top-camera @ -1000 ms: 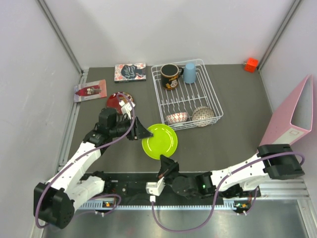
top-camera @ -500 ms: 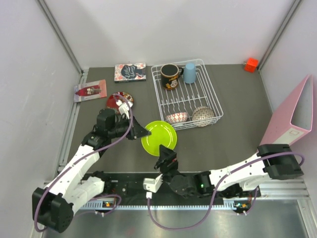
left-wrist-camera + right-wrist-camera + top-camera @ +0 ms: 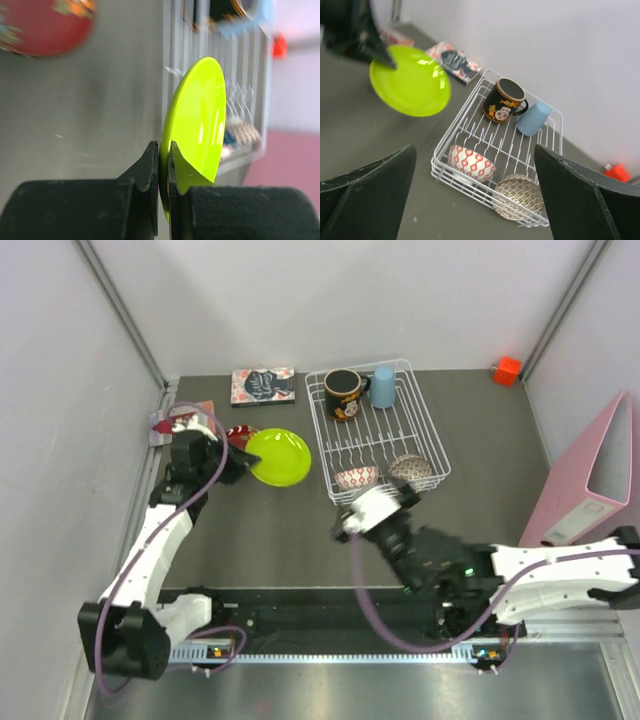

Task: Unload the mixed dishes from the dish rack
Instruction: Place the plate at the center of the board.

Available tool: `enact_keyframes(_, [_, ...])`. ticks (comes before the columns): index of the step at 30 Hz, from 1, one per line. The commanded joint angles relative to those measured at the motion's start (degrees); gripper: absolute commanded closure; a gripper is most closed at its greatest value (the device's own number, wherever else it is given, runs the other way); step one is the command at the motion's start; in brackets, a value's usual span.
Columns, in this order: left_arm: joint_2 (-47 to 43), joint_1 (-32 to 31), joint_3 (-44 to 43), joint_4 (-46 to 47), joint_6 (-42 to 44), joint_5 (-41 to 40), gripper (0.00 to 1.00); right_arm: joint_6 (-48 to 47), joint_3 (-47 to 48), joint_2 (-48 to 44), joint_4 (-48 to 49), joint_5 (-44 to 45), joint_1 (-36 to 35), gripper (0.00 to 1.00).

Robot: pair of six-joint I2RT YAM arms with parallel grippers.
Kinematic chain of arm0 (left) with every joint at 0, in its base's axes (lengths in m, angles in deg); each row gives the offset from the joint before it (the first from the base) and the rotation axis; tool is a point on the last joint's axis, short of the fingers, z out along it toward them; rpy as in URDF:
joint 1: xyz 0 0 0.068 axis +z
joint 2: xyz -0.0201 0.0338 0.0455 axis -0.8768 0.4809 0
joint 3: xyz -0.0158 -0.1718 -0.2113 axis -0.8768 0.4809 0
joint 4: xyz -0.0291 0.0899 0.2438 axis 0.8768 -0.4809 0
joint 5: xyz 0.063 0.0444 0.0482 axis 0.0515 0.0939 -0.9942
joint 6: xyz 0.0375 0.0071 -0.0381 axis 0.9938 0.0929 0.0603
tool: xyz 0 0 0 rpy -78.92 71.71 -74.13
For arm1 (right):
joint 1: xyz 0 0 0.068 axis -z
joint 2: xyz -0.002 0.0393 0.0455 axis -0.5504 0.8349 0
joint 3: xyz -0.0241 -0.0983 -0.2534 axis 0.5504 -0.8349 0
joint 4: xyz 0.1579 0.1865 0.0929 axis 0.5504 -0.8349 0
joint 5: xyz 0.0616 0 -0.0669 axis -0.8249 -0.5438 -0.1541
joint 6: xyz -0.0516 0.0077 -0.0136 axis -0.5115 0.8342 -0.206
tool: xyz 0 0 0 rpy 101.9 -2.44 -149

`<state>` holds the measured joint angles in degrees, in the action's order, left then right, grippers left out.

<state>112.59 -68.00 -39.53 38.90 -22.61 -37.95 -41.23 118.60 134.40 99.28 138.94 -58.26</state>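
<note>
The white wire dish rack [image 3: 432,445] holds a black mug [image 3: 345,393], a pale blue cup [image 3: 383,386], a white bowl with a red pattern [image 3: 471,161] and a beige patterned bowl [image 3: 520,195]. My left gripper [image 3: 163,150] is shut on the rim of the lime-green plate [image 3: 197,120] and holds it above the table, left of the rack [image 3: 170,55]. In the top view this plate [image 3: 280,457] hangs beside the red floral plate [image 3: 238,432], which lies flat and is partly hidden. My right gripper [image 3: 474,148] is open and empty, just off the rack's near left corner.
Two printed cards [image 3: 263,384] [image 3: 190,416] lie at the back left, the second partly under the left arm. A small orange-red block [image 3: 507,370] sits in the back right corner. A pink binder [image 3: 590,475] stands along the right wall.
The left gripper closed on the green plate and carried it back and left toward the red plate. The right gripper opened wide and swung from the near edge up to the rack's front.
</note>
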Motion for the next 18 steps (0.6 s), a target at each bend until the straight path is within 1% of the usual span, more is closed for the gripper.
enact_keyframes(1, [6.14, 4.27, -4.76, 3.98, -4.34, -7.86, 1.0, 13.23, -1.0, -10.17, 2.34, 0.38, 3.06, 0.0])
enact_keyframes(2, [7.37, 4.89, -5.2, 6.25, -4.34, -8.48, 1.0, 13.41, -1.79, -11.32, 3.83, 0.2, 3.24, 0.0])
enact_keyframes(5, [12.81, 6.3, -7.14, 9.86, -3.9, -10.07, 1.0, 14.38, -4.16, -14.23, 3.93, 0.2, 3.5, 0.0])
enact_keyframes(7, [16.77, 9.1, -8.19, 11.19, -3.99, -10.07, 1.0, 14.82, -4.7, -15.63, 3.76, 0.2, 3.59, 0.0])
enact_keyframes(8, [18.0, 9.55, -8.37, 14.07, -3.9, -9.72, 1.0, 15.17, -5.05, -16.08, 2.89, 0.03, 3.68, 0.0])
enact_keyframes(12, [24.93, 12.53, -10.47, 17.68, -2.59, -8.23, 1.0, 16.22, -6.45, -17.75, 2.53, -0.41, 3.68, 0.0])
enact_keyframes(15, [30.22, 14.56, -13.29, 18.57, -1.36, -6.12, 1.0, 16.4, -7.42, -18.45, 2.53, -0.59, 3.59, 0.0])
enact_keyframes(16, [31.62, 15.0, -14.34, 18.23, -0.92, -4.02, 1.0, 16.31, -7.6, -18.63, 2.53, -0.5, 3.59, 0.0])
enact_keyframes(18, [35.23, 15.97, -17.06, 17.27, 0.57, -2.34, 1.0, 15.87, -8.3, -19.07, 2.53, -0.42, 3.68, 0.0])
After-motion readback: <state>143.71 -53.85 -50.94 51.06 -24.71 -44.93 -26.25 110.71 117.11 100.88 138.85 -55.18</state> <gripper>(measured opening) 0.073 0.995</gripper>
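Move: Ahead of the left hand by about 18 cm, 12 cm to its left and some 18 cm below lies the red plate, the stack that the held green plate is being taken to. From the red plate, the book lies about 23 cm farther out and 3 cm to the right, the magazine 9 cm farther out and 20 cm to the left. The dish rack's middle is about 26 cm ahead of the left hand and 28 cm to its right. From the right hand, the red plate is roughly 35 cm ahead, 34 cm left and 31 cm down. Swinging forward and left while sinking, the left hand carries the green plate towards and over the red plate, about 19 cm in all, turning some 20 degrees counter-clockwise with its fingers kept shut on the rim. The empty right hand, still wide open, shifts about 7 cm to the right and rolls; it first rises, then settles partly back down. ##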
